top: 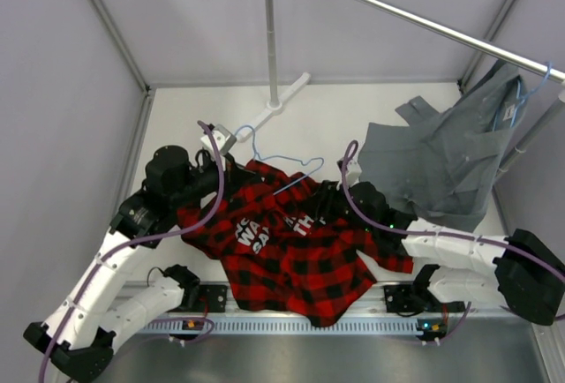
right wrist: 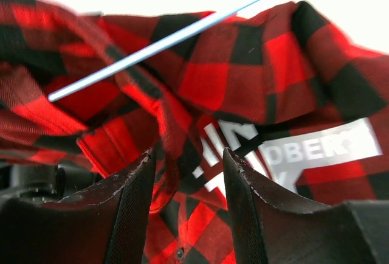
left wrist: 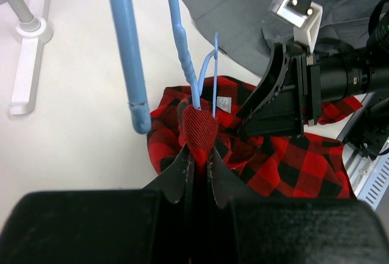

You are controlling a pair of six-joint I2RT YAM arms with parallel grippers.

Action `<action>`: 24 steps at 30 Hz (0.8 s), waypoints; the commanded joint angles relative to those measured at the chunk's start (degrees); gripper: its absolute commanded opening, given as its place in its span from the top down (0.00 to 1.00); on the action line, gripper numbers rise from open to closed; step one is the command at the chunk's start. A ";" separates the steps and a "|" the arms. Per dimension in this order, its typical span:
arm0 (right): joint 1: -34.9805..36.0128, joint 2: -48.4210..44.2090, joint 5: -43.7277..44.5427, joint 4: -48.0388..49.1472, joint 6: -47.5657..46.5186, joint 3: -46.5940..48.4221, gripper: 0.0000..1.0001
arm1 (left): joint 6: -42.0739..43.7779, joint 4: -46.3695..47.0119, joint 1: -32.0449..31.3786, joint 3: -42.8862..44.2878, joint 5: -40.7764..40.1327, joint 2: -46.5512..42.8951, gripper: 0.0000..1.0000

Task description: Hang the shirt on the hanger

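Observation:
The red-and-black plaid shirt (top: 291,255) lies crumpled on the table between both arms, its white lettering facing up. The thin light-blue hanger (top: 284,161) rests on the shirt's far edge, with its hook pointing far-left. In the left wrist view my left gripper (left wrist: 199,154) is shut on a bunched red fold of the shirt (left wrist: 292,160), just below the hanger's neck (left wrist: 182,51). My right gripper (right wrist: 187,152) hovers over the lettered panel with its jaws apart. A fold of the shirt (right wrist: 243,75) rises between them. The hanger's wire (right wrist: 170,42) crosses above.
A grey garment (top: 441,158) hangs on another blue hanger from the metal rail (top: 406,14) at the right. The rack's pole (top: 270,39) and white foot (top: 265,116) stand at the back. Grey walls close in both sides.

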 commanded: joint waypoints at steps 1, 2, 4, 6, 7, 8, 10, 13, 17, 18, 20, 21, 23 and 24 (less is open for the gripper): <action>2.39 2.47 -0.48 7.62 -0.32 2.90 0.54 | -0.95 5.76 0.11 -1.02 -0.29 -0.10 1.00; 2.74 2.66 -0.40 7.71 -0.50 3.08 0.55 | -0.95 5.85 0.11 -1.11 -0.20 0.07 1.00; 2.92 3.45 -0.22 8.50 -0.50 3.08 0.60 | -0.87 5.85 0.11 -1.37 -0.29 0.16 1.00; 3.01 3.71 0.39 8.76 -0.06 2.73 0.63 | -0.69 5.85 0.11 -1.46 -0.55 0.16 1.00; 3.09 3.80 0.92 8.94 0.03 2.20 0.66 | -0.60 5.85 0.03 -1.55 -0.73 0.08 1.00; 3.10 3.89 1.18 9.03 0.38 1.94 0.66 | -0.34 5.94 0.03 -1.55 -0.99 0.08 1.00; 3.10 4.06 1.36 9.03 0.90 1.41 0.70 | -0.25 5.85 0.11 -1.64 -1.87 -0.19 1.00; 3.88 4.85 1.19 9.55 1.87 0.88 0.69 | -0.25 6.03 0.11 -1.55 -1.78 -0.10 1.00; 5.11 5.82 2.24 9.03 2.66 0.97 0.70 | -0.25 6.20 0.11 -1.55 -1.43 0.07 1.00; 5.20 5.82 2.85 8.77 2.66 0.88 0.70 | -0.16 6.20 0.11 -1.55 -1.43 0.16 1.00; 5.55 5.74 3.38 8.24 2.58 0.97 0.75 | -0.08 6.21 0.03 -1.55 -1.52 0.25 1.00; 5.73 5.39 4.08 7.46 2.66 1.06 0.75 | 0.01 6.20 0.11 -1.55 -1.61 0.25 1.00; 5.82 5.12 4.61 6.75 2.49 1.32 0.78 | 0.10 6.20 0.11 -1.55 -2.04 0.25 1.00; 5.91 4.95 4.88 5.70 2.40 1.41 0.78 | 0.10 6.20 0.03 -1.55 -2.22 0.16 1.00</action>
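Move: Some 3 cm to the right hand's left, about 1 cm back and 2 cm below it, is the shirt's raised collar edge. The hanger's free end lies about 8 cm ahead, level sideways and roughly 8 cm higher; the shirt's bunched shoulder, held by the left gripper, is about 14 cm to the left, level ahead, some 15 cm up. From the left hand the collar edge lies about 12 cm right, 3 cm back and 17 cm below. Easing left about 2.5 cm towards the shirt's collar edge, and a good centimetre back and down as well, the right hand brings its half-open fingertips astride the fold while they close to about a quarter open, its wrist hardly turning. The left hand dips about 1 cm and keeps its pinch on the shirt's bunched shoulder beside the hanger. ##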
